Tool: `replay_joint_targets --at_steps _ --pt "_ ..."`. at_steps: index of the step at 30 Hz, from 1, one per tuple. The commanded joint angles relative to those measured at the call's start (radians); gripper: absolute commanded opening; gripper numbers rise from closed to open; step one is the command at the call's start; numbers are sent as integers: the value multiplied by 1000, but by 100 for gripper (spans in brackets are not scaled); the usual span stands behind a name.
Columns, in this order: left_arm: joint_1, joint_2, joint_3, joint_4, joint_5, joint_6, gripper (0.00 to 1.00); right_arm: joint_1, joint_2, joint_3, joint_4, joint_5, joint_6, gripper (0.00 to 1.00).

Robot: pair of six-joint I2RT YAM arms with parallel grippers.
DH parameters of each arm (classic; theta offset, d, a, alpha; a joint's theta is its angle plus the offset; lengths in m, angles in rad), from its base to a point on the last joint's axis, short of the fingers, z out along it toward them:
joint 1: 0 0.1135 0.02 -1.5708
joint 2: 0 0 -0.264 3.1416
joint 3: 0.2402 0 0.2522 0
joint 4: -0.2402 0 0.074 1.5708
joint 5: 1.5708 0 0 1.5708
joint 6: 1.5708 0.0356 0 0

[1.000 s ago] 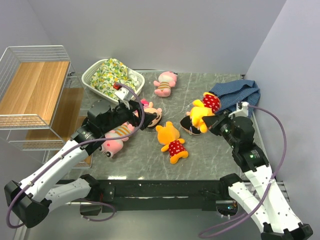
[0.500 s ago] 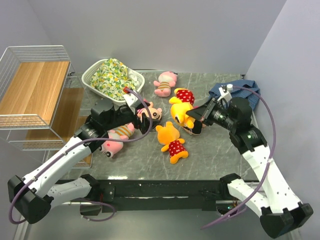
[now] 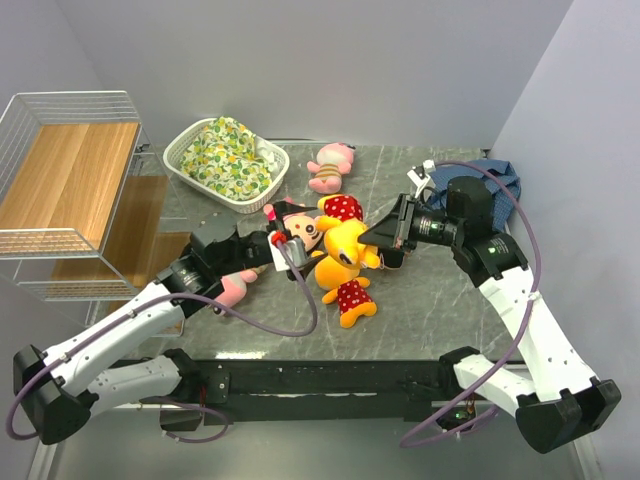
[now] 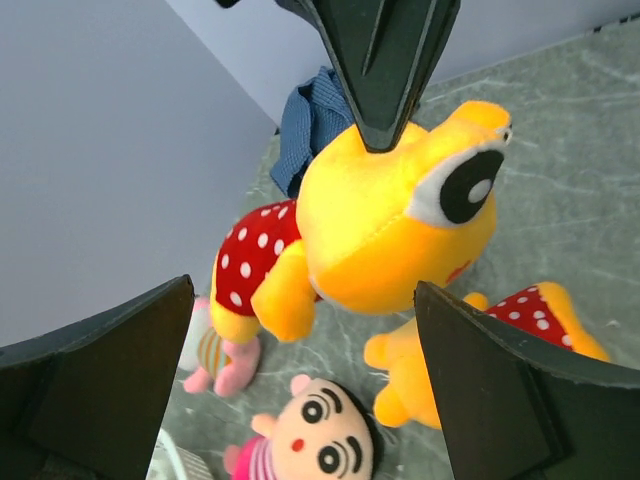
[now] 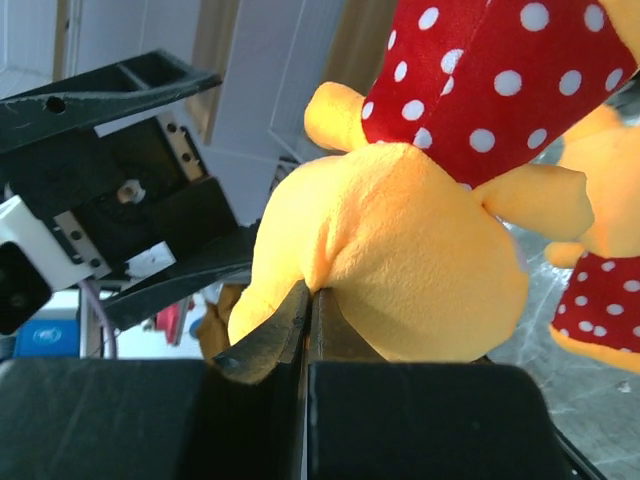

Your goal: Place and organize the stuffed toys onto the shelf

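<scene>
My right gripper (image 3: 368, 240) is shut on the head of a yellow-orange bear in a red dotted shirt (image 3: 343, 232) and holds it in the air over the table's middle. In the right wrist view the gripper (image 5: 312, 300) pinches the bear's (image 5: 420, 250) plush. My left gripper (image 3: 286, 243) is open, right next to the held bear; in the left wrist view the gripper (image 4: 300, 290) faces the bear (image 4: 390, 220), its jaws wide apart. A second bear (image 3: 347, 288) and a pink black-haired doll (image 3: 300, 226) lie below. The shelf (image 3: 70, 190) stands at far left.
A pink striped toy (image 3: 331, 166) lies at the back. Another pink toy (image 3: 230, 290) lies under my left arm. A white basket with floral cloth (image 3: 226, 158) stands by the shelf. A blue checked cloth (image 3: 495, 176) lies at the back right.
My right gripper has carried the bear leftward from the blue cloth to the middle. My left gripper has swung right and turned toward the bear, staying open.
</scene>
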Motion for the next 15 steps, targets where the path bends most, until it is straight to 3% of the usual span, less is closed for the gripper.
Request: replay_joint_targets --at_steps 1,5,8,9,10,12,13,15 --pt "-33 27 23 70 -6 119 98 3 -26 0 61 -122 -3 0" --pt "-43 67 24 94 45 106 89 6 -47 -33 118 -157 23 0" --pt "-50 93 52 70 94 90 51 5 -44 -15 100 -168 4 4" --pt "-50 99 64 59 103 77 23 5 -44 -9 95 -161 -10 11" --pt "-50 104 93 27 106 54 14 5 -44 -1 79 -150 -27 30" --pt "-50 117 120 7 106 10 1 6 -44 31 59 -125 -93 46" --pt "-50 120 138 8 102 -62 1 5 -41 45 51 -83 -113 59" --pt "-49 131 152 28 82 -156 3 5 -35 98 51 -21 -153 75"
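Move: Between the two grippers hangs the yellow toy, its head still pinched in the right fingers: its middle is about 6 cm to the right of the open left hand and 2 cm ahead, level with it, and about 4 cm left and 2 cm ahead of the right hand. The second yellow bear lies on the table about 20 cm below, some 6 cm to the left hand's right; at table height too, the pink-striped doll lies about 13 cm ahead and 5 cm left of that hand. Reaching right about 3 cm and sinking 2 to 3 cm against the yellow toy's head, the left hand shuts its wide-open fingers and pinches the toy low on the side of the head, turning slightly clockwise. The right hand keeps its hold at first, easing back about 2 cm and up 1 cm, then opens its fingers more than halfway at the head. ##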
